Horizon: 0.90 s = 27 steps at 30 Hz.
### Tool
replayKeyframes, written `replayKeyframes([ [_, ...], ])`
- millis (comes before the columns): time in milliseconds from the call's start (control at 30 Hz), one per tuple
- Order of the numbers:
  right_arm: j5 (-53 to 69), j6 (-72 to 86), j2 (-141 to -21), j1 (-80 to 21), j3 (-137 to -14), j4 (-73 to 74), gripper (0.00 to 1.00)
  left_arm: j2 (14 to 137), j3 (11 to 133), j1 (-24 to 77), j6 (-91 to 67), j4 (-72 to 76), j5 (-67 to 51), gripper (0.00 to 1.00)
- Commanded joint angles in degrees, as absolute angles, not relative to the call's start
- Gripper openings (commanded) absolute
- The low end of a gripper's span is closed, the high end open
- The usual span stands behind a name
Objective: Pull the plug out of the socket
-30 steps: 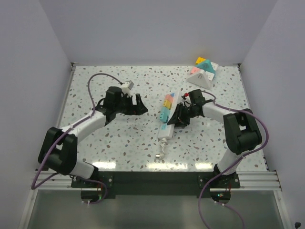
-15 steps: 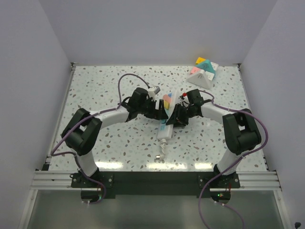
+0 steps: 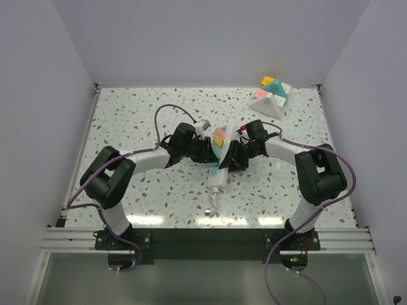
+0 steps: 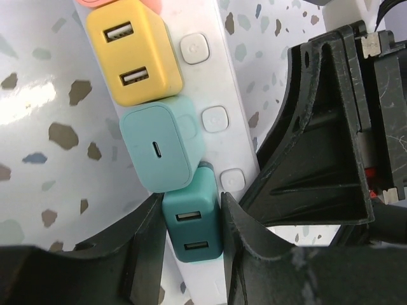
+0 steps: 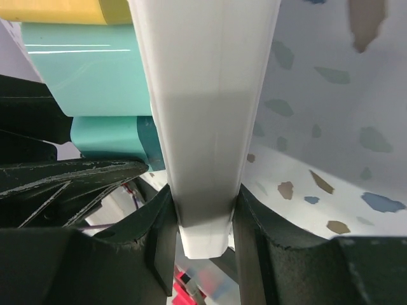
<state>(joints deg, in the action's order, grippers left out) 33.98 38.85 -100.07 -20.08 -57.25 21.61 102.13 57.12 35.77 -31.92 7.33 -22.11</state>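
Observation:
The socket is a white power strip (image 3: 219,173) lying mid-table with several coloured plugs in a row on it. In the left wrist view a yellow plug (image 4: 133,60), a light teal plug (image 4: 162,147) and a dark teal plug (image 4: 194,232) sit on the strip (image 4: 219,89). My left gripper (image 4: 192,210) is shut on the dark teal plug, one finger against each side. My right gripper (image 5: 203,216) is shut on the strip's white body (image 5: 206,95) from the other side. The two grippers meet at the strip (image 3: 221,155).
A multicoloured pyramid puzzle (image 3: 270,95) stands at the back right corner. The strip's short cord and metal end (image 3: 212,204) trail toward the near edge. White walls close the table on three sides.
My left arm moved a short way right to the strip, and its jaws closed around the dark teal plug. The right gripper kept its hold; the strip shifted slightly left.

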Motion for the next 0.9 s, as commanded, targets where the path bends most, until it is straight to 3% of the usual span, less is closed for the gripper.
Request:
replayKeyframes([
  [0, 17.86, 38.93, -104.23, -19.60, -55.99, 26.63, 0.00, 93.54, 53.10, 33.06, -30.32, 8.00, -22.76, 0.00],
  [167, 14.25, 42.27, -105.91, -18.55, -52.65, 26.01, 0.00, 85.00, 48.52, 23.49, -31.29, 6.60, -26.98, 0.00],
  [300, 13.45, 42.45, -106.79, -18.46, -52.03, 25.66, 0.00, 79.99, 49.39, 22.06, -28.39, 0.10, -26.19, 0.00],
  [500, 14.32, 41.93, -106.52, -18.46, -52.82, 25.31, 0.00, 73.23, 49.66, 19.43, -25.85, -8.60, -13.65, 0.00],
  [567, 15.20, 41.31, -105.74, -18.46, -53.00, 25.31, 0.00, 73.04, 49.13, 14.63, -24.44, -10.80, -8.36, 0.00],
  [800, 17.23, 39.38, -103.63, -18.54, -53.26, 25.05, 0.00, 79.80, 47.55, -2.80, -21.62, -6.61, -10.89, 0.00],
  [867, 17.49, 38.67, -103.36, -18.63, -53.79, 25.49, 0.00, 81.99, 49.30, -4.74, -21.36, -6.41, -12.74, 0.07],
])
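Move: The teal plug is already pinched in the left gripper on the white strip. Its set-down area is by a loose green plug, some 29 cm to that gripper's left, about 2 cm ahead and 4 cm lower. On the strip, the pale teal plug sits about 4 cm ahead of the left gripper and 1 cm right, the yellow one 8 cm ahead and 2 cm right. From the right gripper, holding the strip, the teal plug is roughly 3 cm ahead, 5 cm left and 2 cm up. Keep the left fingers shut on the teal plug and pull it left off its socket, nearly level at first, while the right gripper keeps its pinch on the strip, gets drawn some 2.5 cm left, then swings back. Then lift the left hand, sweep it left about 30 cm in all and slightly forward, turning counter-clockwise some 40 degrees and sinking towards the loose green plug. ##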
